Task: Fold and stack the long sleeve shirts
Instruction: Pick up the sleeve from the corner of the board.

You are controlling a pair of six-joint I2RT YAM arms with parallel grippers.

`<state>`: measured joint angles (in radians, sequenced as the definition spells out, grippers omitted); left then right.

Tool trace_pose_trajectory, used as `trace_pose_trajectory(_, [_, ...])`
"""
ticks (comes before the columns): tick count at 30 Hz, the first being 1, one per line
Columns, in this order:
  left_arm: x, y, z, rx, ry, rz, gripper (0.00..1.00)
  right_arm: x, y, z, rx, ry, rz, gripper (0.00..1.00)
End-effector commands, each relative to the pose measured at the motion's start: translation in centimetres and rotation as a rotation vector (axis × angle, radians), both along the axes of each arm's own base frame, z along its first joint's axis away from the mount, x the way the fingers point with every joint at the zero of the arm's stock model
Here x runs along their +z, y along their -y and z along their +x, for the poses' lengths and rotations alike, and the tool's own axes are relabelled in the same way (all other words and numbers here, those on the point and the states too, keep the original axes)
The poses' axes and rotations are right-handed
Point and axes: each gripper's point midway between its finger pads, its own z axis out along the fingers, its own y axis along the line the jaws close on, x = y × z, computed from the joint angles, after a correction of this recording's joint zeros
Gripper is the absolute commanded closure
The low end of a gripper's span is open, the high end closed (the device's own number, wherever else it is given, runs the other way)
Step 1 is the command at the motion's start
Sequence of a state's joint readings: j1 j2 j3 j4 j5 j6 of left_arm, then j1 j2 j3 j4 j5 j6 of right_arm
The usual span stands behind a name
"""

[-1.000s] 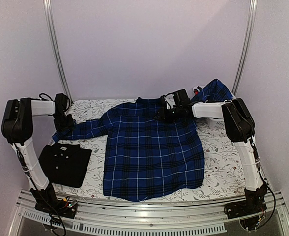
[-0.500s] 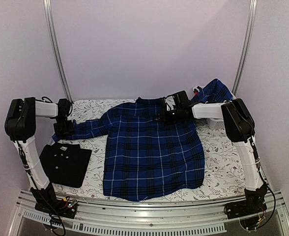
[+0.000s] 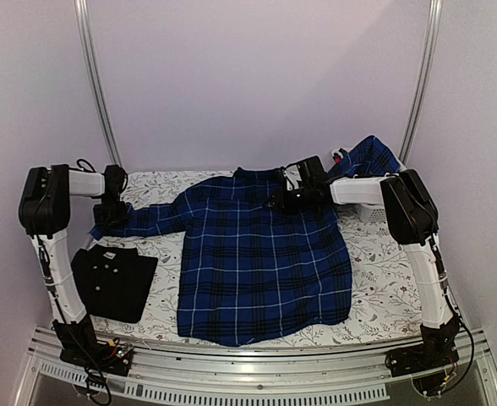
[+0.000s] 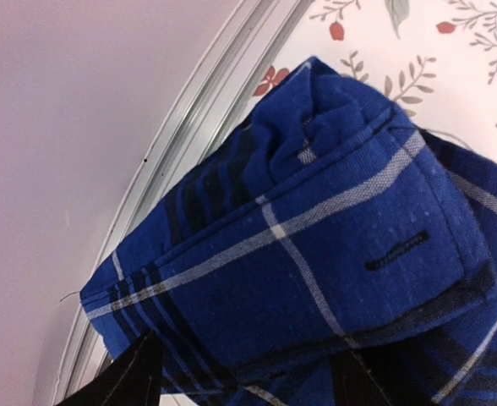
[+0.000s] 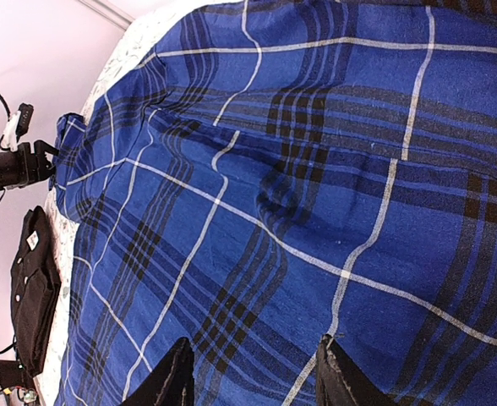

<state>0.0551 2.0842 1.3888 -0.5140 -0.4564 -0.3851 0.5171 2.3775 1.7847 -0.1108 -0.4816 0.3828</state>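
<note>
The blue plaid shirt lies spread flat, front down, in the middle of the table. Its left sleeve stretches to the table's left edge, where my left gripper hovers at the cuff. In the left wrist view the cuff lies crumpled between the spread fingers of that gripper, which is open. My right gripper hangs open over the shirt's right shoulder, with plaid cloth below it and nothing between its fingers. The black shirt lies folded at the front left.
The plaid shirt's right sleeve drapes up over a white lattice basket at the back right. A metal rail runs just beside the cuff at the table's left edge. The floral tablecloth shows to the right.
The left gripper's jaws have spread wider around the cuff, and the left arm's elbow has shifted a little right. The right arm and both shirts have stayed put.
</note>
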Motion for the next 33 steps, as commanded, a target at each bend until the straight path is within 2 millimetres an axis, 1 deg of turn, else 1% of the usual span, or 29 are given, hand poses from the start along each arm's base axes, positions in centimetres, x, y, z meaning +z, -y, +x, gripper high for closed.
trace_pose_trajectory(1, [-0.4,-1.0,0.4,0.005,-0.014,0.030,0.32,0.9,-0.3,-0.2,0.005,0.011,0.017,0.53])
trace_pose_trajectory(4, [0.2,-1.4,0.9,0.004,0.013,0.038,0.34,0.8,-0.3,-0.3,0.004,0.008,0.016,0.53])
trace_pose_trajectory(10, [1.0,-2.2,1.9,0.012,0.067,0.049,0.46,0.8,-0.3,-0.3,0.003,0.007,0.021,0.53])
trace_pose_trajectory(12, [1.4,-2.5,2.2,0.014,0.081,0.050,0.48,0.9,-0.3,-0.2,0.002,0.008,0.021,0.53])
trace_pose_trajectory(17, [1.1,-2.9,2.8,0.006,0.075,0.047,0.57,0.8,-0.3,-0.2,0.002,0.007,0.022,0.53])
trace_pose_trajectory(22, [0.9,-3.3,3.1,0.008,0.075,0.049,0.70,0.7,-0.4,-0.3,0.002,0.002,0.024,0.53])
trace_pose_trajectory(24, [1.0,-3.4,3.1,0.011,0.074,0.048,0.80,0.7,-0.4,-0.3,0.003,0.001,0.023,0.53])
trace_pose_trajectory(27, [1.8,-3.4,3.2,0.008,0.087,0.047,0.93,0.9,-0.4,-0.3,0.004,0.004,0.025,0.53])
trace_pose_trajectory(29, [2.9,-3.3,3.2,0.005,0.103,0.045,1.00,1.1,-0.4,-0.3,0.006,0.008,0.027,0.53])
trace_pose_trajectory(30, [3.5,-3.2,3.2,0.005,0.108,0.047,1.00,1.1,-0.4,-0.3,0.006,0.010,0.026,0.53])
trace_pose_trajectory(33, [6.3,-2.8,2.9,-0.002,0.144,0.051,1.00,1.4,-0.4,-0.3,0.011,0.016,0.026,0.53])
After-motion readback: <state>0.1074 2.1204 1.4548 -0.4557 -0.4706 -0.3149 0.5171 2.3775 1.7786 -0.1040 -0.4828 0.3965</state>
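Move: The sleeve's cuff lies just ahead of the left hand, its middle about 3 cm forward, 3 cm left and a centimetre below. The table's left rail runs some 7 cm to the hand's left. The folded black shirt is roughly 21 cm back and 7 cm right, at table height. From the right hand, resting over the shirt's shoulder, the cuff is about 65 cm left and 5 cm back. Left hand slides about 4 cm left and forward along the sleeve, fingers shutting from wide on the cuff's edge. ##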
